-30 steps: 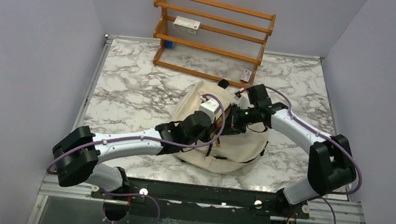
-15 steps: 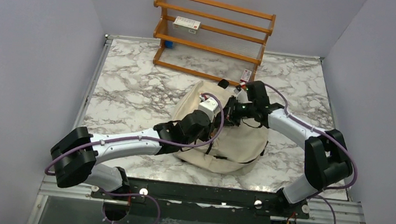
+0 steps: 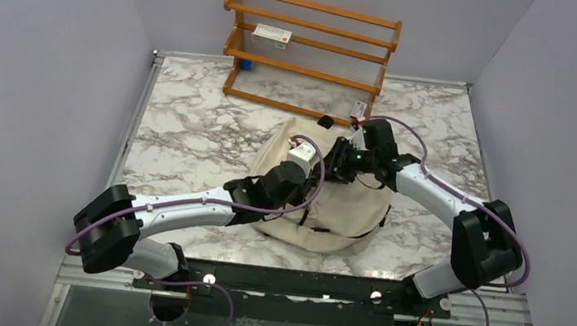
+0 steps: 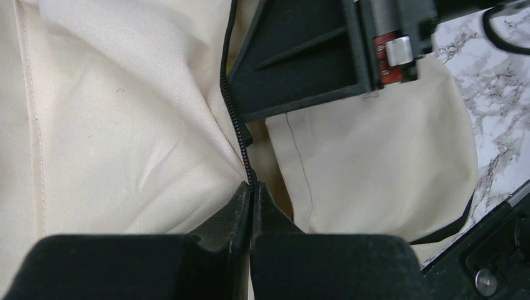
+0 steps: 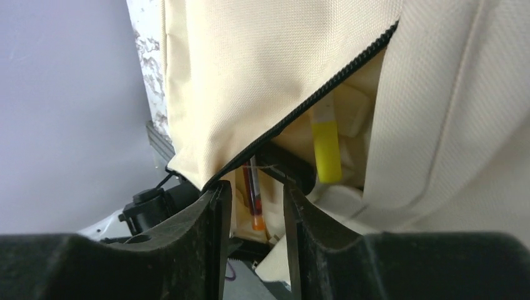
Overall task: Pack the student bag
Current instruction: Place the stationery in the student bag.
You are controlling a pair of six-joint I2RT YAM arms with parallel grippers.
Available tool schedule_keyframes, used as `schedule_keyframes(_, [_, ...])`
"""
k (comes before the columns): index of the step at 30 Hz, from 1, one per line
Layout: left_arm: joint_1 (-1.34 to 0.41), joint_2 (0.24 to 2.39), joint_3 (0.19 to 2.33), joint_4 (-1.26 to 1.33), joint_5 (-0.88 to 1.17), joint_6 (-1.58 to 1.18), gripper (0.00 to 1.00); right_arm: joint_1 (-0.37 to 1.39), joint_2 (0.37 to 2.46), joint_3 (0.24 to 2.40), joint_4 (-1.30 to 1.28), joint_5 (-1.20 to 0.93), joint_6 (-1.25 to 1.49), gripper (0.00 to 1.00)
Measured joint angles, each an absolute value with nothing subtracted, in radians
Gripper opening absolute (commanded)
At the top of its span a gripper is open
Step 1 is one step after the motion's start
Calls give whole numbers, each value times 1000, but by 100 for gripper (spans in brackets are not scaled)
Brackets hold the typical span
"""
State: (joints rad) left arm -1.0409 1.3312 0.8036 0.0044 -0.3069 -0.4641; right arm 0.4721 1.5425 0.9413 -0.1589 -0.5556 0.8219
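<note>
The student bag (image 3: 337,210) is a cream fabric backpack lying in the middle of the marble table. My left gripper (image 4: 252,189) is shut on the bag's black zipper edge (image 4: 232,106), holding that side of the mouth up. My right gripper (image 5: 256,195) is at the bag's open mouth (image 5: 337,119), and its jaws stand apart without touching anything. Just beyond its fingers a thin dark red pen with an orange tip (image 5: 254,199) lies inside the bag. A yellow marker (image 5: 327,147) sits deeper in. In the top view both grippers meet over the bag's upper middle (image 3: 325,171).
A wooden rack (image 3: 310,51) stands at the back of the marble table (image 3: 191,127). It holds a white box (image 3: 272,36) and a blue item (image 3: 244,64). A small red-and-white item (image 3: 359,108) lies by its right foot. Grey walls close in both sides.
My right gripper has shifted a little toward the back over the bag's mouth and its jaws have parted. The left arm still holds the zipper edge in the same place.
</note>
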Motion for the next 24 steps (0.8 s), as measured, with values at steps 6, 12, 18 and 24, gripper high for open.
schedule_keyframes(6, [-1024, 1331, 804, -20, -308, -483, 0, 472, 1434, 943, -268, -475, 711, 41])
schedule_keyframes(12, [-950, 1314, 804, -74, -280, -497, 0, 472, 1308, 984, -367, -370, 607, 41])
schedule_keyframes(18, [-855, 1277, 804, -137, -260, -495, 0, 472, 1304, 1139, -433, -292, 514, 41])
schedule_keyframes(24, [-837, 1276, 804, -165, -257, -489, 0, 472, 1327, 1203, -440, -272, 458, 41])
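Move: Just under the right hand lies the stationery in the bag: the red pen some 5 cm to its left, 2 cm back and 6 cm below. The black box is about 4 cm left and 1 cm ahead, the yellow stick 3 cm ahead and 2 cm left, both also 6 cm down. The shut left hand holds the bag's zip edge; from it the red pen is about 3 cm ahead, 5 cm left and 7 cm below. Backing out of the bag's mouth with part-open, empty fingers, the right hand shifts about 4 cm to its right while starting to rise, then climbs away from the stationery, some 11 cm in all, and eases forward 3 cm; its wrist turns some 30 degrees, swinging the fingers to point more forward. The left hand keeps its pinch and drags the zip edge about 7 cm left and half as far forward. ##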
